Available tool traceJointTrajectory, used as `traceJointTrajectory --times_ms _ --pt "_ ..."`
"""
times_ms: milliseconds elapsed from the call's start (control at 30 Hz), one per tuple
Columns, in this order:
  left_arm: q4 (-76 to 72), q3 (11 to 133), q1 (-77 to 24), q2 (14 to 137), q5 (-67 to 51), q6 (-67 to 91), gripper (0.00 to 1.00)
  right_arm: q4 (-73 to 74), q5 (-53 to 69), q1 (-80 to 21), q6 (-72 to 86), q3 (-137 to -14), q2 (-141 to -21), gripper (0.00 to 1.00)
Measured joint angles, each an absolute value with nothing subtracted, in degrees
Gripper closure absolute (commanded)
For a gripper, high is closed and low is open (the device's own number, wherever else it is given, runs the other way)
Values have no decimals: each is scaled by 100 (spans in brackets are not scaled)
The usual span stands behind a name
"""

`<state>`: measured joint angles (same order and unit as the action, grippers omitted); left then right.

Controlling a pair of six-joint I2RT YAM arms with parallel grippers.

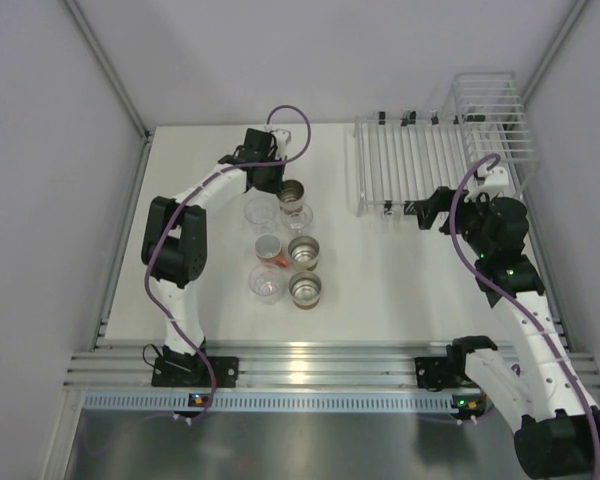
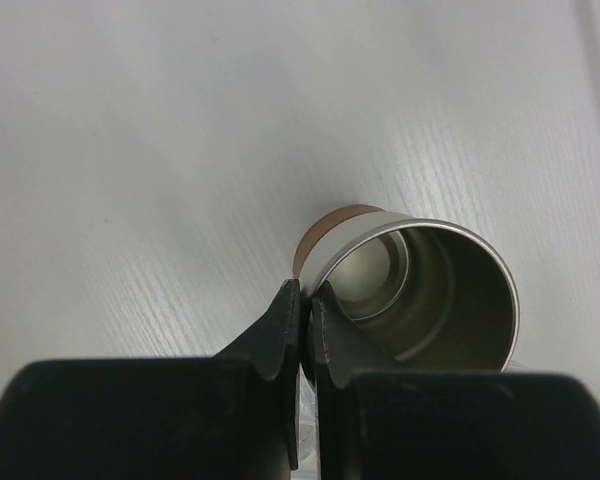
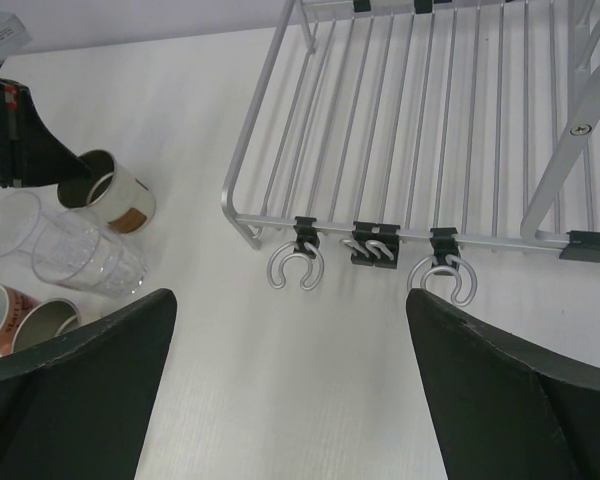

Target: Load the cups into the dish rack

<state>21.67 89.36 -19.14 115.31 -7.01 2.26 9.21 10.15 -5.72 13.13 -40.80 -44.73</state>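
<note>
My left gripper (image 2: 307, 297) is shut on the rim of a brown cup (image 2: 420, 290) with a shiny metallic inside. The cup stands upright at the far end of the cluster (image 1: 293, 192). In the right wrist view the same cup (image 3: 110, 190) stands under the left gripper's black fingers (image 3: 25, 150). Other cups stand nearby: clear ones (image 1: 260, 212) (image 1: 267, 283), a salmon-orange one (image 1: 270, 250) and two brown ones (image 1: 303, 251) (image 1: 305, 290). The white wire dish rack (image 1: 410, 165) holds no cup on its flat bars. My right gripper (image 3: 290, 300) hangs open over the table, just before the rack's front rail (image 3: 400, 235).
The rack's taller wire basket (image 1: 490, 115) stands at the back right corner. Small hooks (image 3: 295, 268) hang from the rack's front rail. Grey walls enclose the table on the left, the right and at the back. The right arm (image 1: 495, 235) lies along the right side.
</note>
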Motion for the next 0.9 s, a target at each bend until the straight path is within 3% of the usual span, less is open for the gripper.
traceJointTrajectory --times_ms 333,533,900 --pt "2156 8982 -1844 11498 -436 484 100 893 1050 -572 1319 -4080 -4473 1" --pt "1859 8927 -1686 10851 -523 1000 100 764 1258 -572 1382 -4080 -4466 1" --pt "-1745 7244 -1533 8562 -2370 3557 100 -377 2021 -572 2392 -4088 -4466 1"
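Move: The left hand is already shut on the rim of the steel cup, which stands some 2 cm to its right and 4 cm lower; the dish rack's middle is about 38 cm right and 7 cm ahead. One clear glass is 7 cm back and 3 cm right, another glass 6 cm back and 5 cm left, both 4 cm below. From the open right hand, the steel cup is roughly 31 cm left, 15 cm ahead and 19 cm lower. Still pinching the steel cup's rim, the left hand edges a little forward and left, then lifts steeply by more than 25 cm, drifting back and right near the top while it rolls and tips up over 50 degrees until the fingers point level, forward and right. Late on, the right hand rises about 6 cm and shifts left, fingers wide open, turning slightly towards the cup's side. ##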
